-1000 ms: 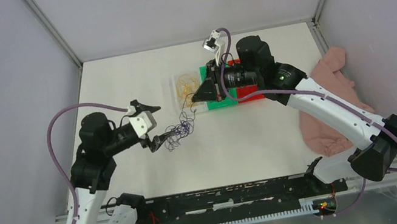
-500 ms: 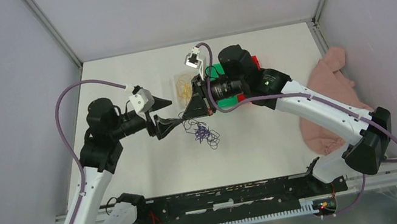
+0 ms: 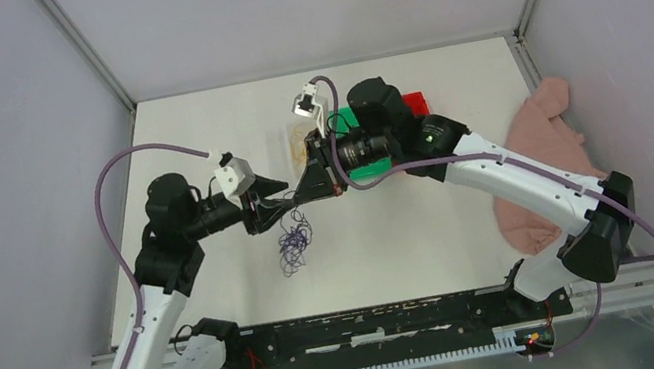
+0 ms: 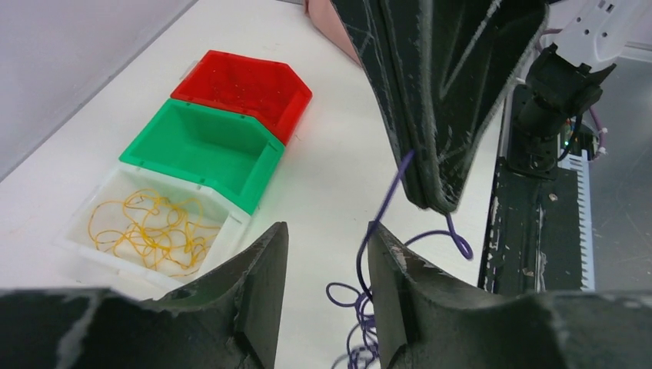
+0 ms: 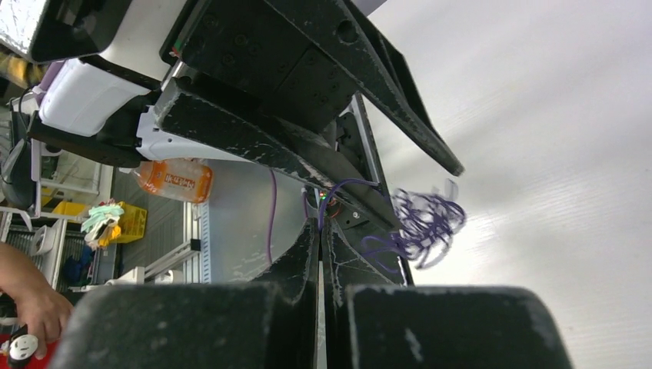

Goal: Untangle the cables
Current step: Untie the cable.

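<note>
A dark blue-purple cable [image 3: 293, 243] hangs in a loose bundle above the table, below where my two grippers meet. My right gripper [image 3: 299, 194] is shut on its upper end, and in the right wrist view the strand leaves the pinched tips [image 5: 321, 223] while the bundle [image 5: 423, 223] dangles blurred beside them. My left gripper [image 4: 327, 238] stands open, with the purple strand [image 4: 384, 207] running between its jaws close to the right finger [image 4: 400, 292]. The yellow cable [image 4: 150, 231] lies coiled in a white bin [image 4: 223, 234].
A green bin [image 4: 200, 146] and a red bin [image 4: 246, 84] stand in a row to the right of the white one. A pink cloth [image 3: 551, 155] lies at the right edge of the table. The black rail [image 3: 378, 323] runs along the near edge.
My right gripper has carried the purple cable leftward to the left gripper. The left arm has swung in toward it and its jaws have narrowed around the strand. The bundle has swung back left.
</note>
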You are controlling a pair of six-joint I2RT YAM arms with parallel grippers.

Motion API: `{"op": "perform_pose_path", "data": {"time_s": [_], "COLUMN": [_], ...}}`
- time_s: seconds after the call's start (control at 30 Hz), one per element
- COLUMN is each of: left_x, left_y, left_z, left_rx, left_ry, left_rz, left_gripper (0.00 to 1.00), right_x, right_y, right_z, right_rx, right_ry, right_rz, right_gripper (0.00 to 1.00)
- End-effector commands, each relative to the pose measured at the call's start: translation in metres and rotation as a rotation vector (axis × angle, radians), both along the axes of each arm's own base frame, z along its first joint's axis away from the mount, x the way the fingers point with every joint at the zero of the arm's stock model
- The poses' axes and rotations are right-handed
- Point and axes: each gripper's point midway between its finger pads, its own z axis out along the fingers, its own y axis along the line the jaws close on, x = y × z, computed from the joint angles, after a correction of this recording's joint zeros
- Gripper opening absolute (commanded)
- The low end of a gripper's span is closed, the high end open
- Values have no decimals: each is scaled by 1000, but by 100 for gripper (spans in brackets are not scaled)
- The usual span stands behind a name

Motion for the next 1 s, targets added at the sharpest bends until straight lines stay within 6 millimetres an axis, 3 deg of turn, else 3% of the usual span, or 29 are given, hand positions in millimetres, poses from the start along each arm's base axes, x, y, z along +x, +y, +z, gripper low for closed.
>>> {"op": "perform_pose_path", "data": {"time_s": [0.0, 0.07, 0.17, 0.27, 0.33, 0.47, 0.6, 0.7, 0.8, 0.97], "left_x": [11, 17, 28, 33, 33, 26, 14, 0, -9, -10], "left_y": [0, 0, 4, 7, 7, 4, 3, -1, -2, -1], "left_z": [17, 18, 24, 33, 40, 51, 57, 60, 64, 70], "left_rx": [-66, -77, -84, -87, -86, -77, -60, -60, -66, -58], "left_ry": [-55, -51, -78, -114, -133, -175, -211, -208, -228, -284], "left_rz": [54, 80, 138, 165, 163, 117, 60, -11, -42, -46], "left_gripper": [48, 41, 19, 10, 8, 3, 3, 3, 3, 3], "right_x": [-12, -17, -21, -22, -22, -19, -5, 21, 41, 55], "right_y": [19, 26, 31, 32, 31, 26, 0, -36, -60, -56], "right_z": [33, 32, 31, 30, 28, 27, 43, 61, 63, 49], "right_rx": [94, 94, 100, 113, 114, 103, 145, 193, 192, 168], "right_ry": [-45, -42, -27, -8, -2, 1, -33, -81, -129, -98], "right_rz": [46, 56, 59, 55, 49, 31, -42, -180, -305, -333], "right_gripper": [0, 0, 0, 1, 8, 35, 53, 59, 69, 71]}}
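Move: The purple cable's upper strand, still pinched by the closed right fingertips, runs between the left hand's half-open fingers, about 1 cm back of their midpoint. The tangle hangs some 12 cm below and 3 cm back of the left hand, straight sideways. From the right hand, the left fingertips are roughly 3 cm ahead, 2 cm left and 4 cm lower. The clear box lies about 24 cm ahead of the left hand, 3 cm right and 23 cm down. The purple strand changes hands: the left fingers slip about 2.5 cm forward and shut on it, then draw back and rise about 4.5 cm, keeping it pinched. Meanwhile the right hand eases some 3 cm left and 2 cm back, opens to let the strand go, then swings quickly away, right and forward, about 10 cm and rising, turning some 20 degrees clockwise. ##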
